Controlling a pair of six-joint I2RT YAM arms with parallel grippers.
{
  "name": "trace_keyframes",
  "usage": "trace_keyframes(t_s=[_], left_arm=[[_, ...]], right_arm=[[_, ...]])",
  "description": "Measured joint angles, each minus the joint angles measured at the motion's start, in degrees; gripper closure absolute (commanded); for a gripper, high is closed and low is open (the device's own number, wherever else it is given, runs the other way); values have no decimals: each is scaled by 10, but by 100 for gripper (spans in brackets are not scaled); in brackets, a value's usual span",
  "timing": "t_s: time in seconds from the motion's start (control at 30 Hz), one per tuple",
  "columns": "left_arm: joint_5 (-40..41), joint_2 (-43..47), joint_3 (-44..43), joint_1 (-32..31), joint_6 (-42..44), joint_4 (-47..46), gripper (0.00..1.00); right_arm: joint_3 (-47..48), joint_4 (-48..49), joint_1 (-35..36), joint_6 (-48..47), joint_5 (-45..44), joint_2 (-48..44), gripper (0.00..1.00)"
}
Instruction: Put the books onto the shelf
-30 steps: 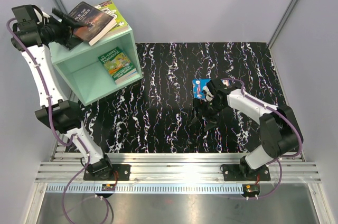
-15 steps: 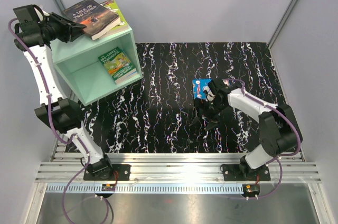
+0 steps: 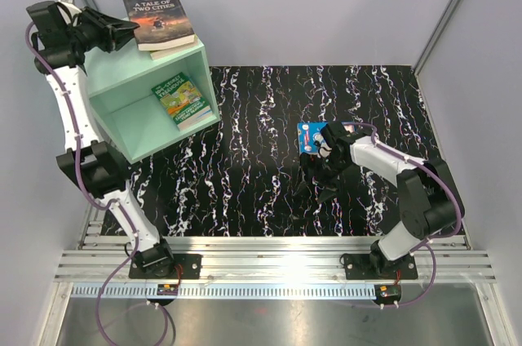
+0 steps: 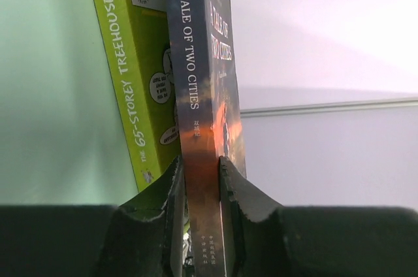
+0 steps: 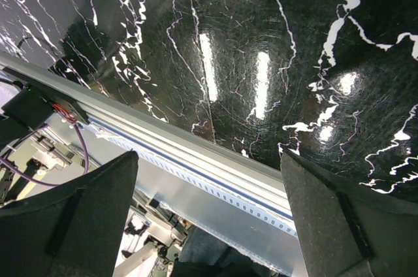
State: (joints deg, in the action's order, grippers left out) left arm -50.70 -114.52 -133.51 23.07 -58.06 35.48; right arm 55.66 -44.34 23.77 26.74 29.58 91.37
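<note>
My left gripper (image 3: 124, 30) is shut on the spine of the dark book "A Tale of Two Cities" (image 3: 158, 18), held above the top of the mint-green shelf (image 3: 130, 130). In the left wrist view its fingers (image 4: 166, 189) pinch the dark spine (image 4: 196, 94), and a lime-green Treehouse book (image 4: 134, 74) lies right beside it. Another green book (image 3: 184, 101) lies inside the shelf. A bright blue book (image 3: 310, 135) lies on the black table, partly under my right gripper (image 3: 316, 173), which stands open with nothing in it (image 5: 209, 154).
The black marbled tabletop (image 3: 261, 142) stretches between the shelf and the right arm. An aluminium rail (image 5: 196, 166) runs along the table's near edge, right below the right gripper. Grey walls (image 3: 326, 3) close the cell at the back and both sides.
The left gripper has shut on the dark book, turned it square and carried it further back over the shelf top, covering the lime-green book. The right arm has hardly moved.
</note>
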Motion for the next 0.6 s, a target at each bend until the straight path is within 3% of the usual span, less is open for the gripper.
trace_keyframes(t_s=[0.17,0.33,0.4,0.43,0.47,0.6], left_arm=[[-16,-20,0,-11,-5,0,99],[-17,-24,0,-22,-2,1,85],[-15,-24,0,-23,-2,2,70],[-14,-24,1,-23,0,3,49],[-11,-21,6,-23,6,3,2],[-4,21,12,-22,-3,-20,1]], right_arm=[[0,0,-1,0,0,8,3],[0,0,-2,0,0,9,3],[0,0,-2,0,0,10,3],[0,0,-2,0,0,10,3],[0,1,-2,0,0,10,3],[-1,2,-2,0,0,10,3]])
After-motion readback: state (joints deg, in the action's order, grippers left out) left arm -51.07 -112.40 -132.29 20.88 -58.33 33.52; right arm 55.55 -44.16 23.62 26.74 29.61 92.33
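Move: The left gripper holds A Tale of Two Cities by its spine near the near end; the book's middle is about 6 cm to the hand's right and 4 cm ahead. The green book it goes onto has its middle roughly 6 cm right, 1 cm ahead and 4 cm below. The shelf top's middle is some 5 cm back, 7 cm down. From the right gripper, the green book is about 31 cm ahead, 36 cm left and 31 cm up. Keep the left gripper's pinch on the spine and bring A Tale of Two Cities down and to the right onto the green book, about 2 cm each way, easing slightly forward. Then open the fingers wide to let go of the spine and lift up about 3 cm, drawing back about 1.5 cm as the fingertips tip up some 5 degrees. ##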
